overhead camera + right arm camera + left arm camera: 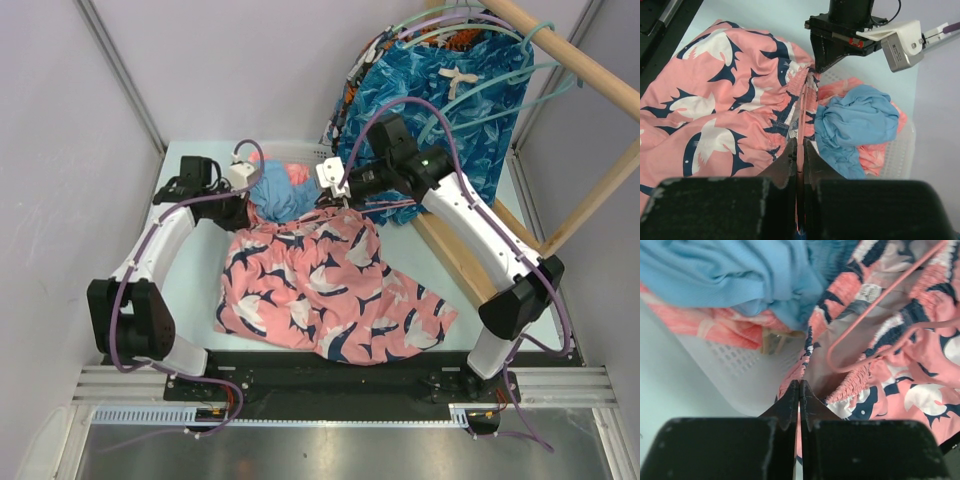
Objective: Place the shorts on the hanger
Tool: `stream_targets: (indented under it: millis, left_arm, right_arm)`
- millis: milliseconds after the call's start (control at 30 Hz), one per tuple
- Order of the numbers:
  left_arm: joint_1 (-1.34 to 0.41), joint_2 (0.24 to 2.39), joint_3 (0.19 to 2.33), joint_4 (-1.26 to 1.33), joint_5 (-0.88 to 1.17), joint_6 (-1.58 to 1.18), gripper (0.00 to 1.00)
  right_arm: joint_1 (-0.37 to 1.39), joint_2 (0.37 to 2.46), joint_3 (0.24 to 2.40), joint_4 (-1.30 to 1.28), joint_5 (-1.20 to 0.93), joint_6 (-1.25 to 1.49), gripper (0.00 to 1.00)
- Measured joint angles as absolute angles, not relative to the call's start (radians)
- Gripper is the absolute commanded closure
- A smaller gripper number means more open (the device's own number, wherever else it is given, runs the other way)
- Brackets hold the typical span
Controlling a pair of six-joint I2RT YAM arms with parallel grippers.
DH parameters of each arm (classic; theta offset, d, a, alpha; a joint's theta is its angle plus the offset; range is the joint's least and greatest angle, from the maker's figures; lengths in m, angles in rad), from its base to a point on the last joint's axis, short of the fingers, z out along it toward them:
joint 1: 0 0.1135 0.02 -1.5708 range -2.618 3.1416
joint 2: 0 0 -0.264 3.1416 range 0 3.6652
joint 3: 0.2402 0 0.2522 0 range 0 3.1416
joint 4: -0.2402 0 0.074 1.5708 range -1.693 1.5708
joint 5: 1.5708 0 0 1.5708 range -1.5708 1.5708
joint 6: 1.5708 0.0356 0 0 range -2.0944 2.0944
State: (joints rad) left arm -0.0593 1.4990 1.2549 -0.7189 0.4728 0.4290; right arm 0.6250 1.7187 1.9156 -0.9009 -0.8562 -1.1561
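The coral-pink shorts (320, 290) with a navy and white fish print lie spread on the table, waistband toward the far side. My left gripper (243, 210) is shut on the waistband edge, with pink fabric pinched between its fingertips in the left wrist view (799, 385). The thin pink hanger (888, 292) lies inside the open waistband of the shorts (930, 390). My right gripper (335, 200) is shut on the hanger's rod (801, 115), seen between its fingertips in the right wrist view (800, 142), over the gathered waistband of the shorts (725, 110).
A plain light-blue garment (278, 190) sits on pink cloth in a translucent basket (900, 150) between the grippers. Blue leaf-print shorts (440, 110) hang on teal hangers from a slanted wooden rail (560, 50) at the back right. Walls stand close on both sides.
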Motion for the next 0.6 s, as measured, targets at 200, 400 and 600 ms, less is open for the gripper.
stream_targets:
  millis: [200, 400, 600]
  left_arm:
    - [-0.136, 1.394, 1.215, -0.704, 0.474, 0.469, 1.00]
    - [-0.166, 1.275, 1.184, -0.688, 0.494, 0.507, 1.00]
    - [-0.173, 1.194, 1.176, -0.682, 0.546, 0.542, 1.00]
  right_arm:
    - [0.629, 1.748, 1.955, -0.917, -0.883, -1.148, 1.00]
    - [0.634, 1.765, 1.987, -0.934, -0.909, -1.140, 1.00]
    - [0.644, 1.775, 2.002, -0.912, -0.943, -1.089, 1.00]
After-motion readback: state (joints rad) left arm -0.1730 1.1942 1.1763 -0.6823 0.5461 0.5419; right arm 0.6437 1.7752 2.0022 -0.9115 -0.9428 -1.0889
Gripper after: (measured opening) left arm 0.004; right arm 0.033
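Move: The left hand already pinches the left corner of the shorts' waistband; the left end of the pink hanger lies about 4 cm to its right, level fore and aft and perhaps 1 cm higher. The blue cloth is some 7 cm ahead, 6 cm right and 4 cm below, in the basket whose middle is about 7 cm ahead, 7 cm right and 8 cm down. From the right hand, holding the hanger, the waistband mouth is roughly 10 cm left, 3 cm ahead and 13 cm below. Keeping its pinch on the waistband corner, the left hand lifts about 8 cm while drawing back and to the right some 4 cm each way, its fingertips tilting up and swinging clockwise, to bring the mouth of the shorts up around the hanger's left end. The right hand keeps its grip on the hanger and eases only about 2 cm left and slightly up and back, feeding that end towards the pinched corner. ##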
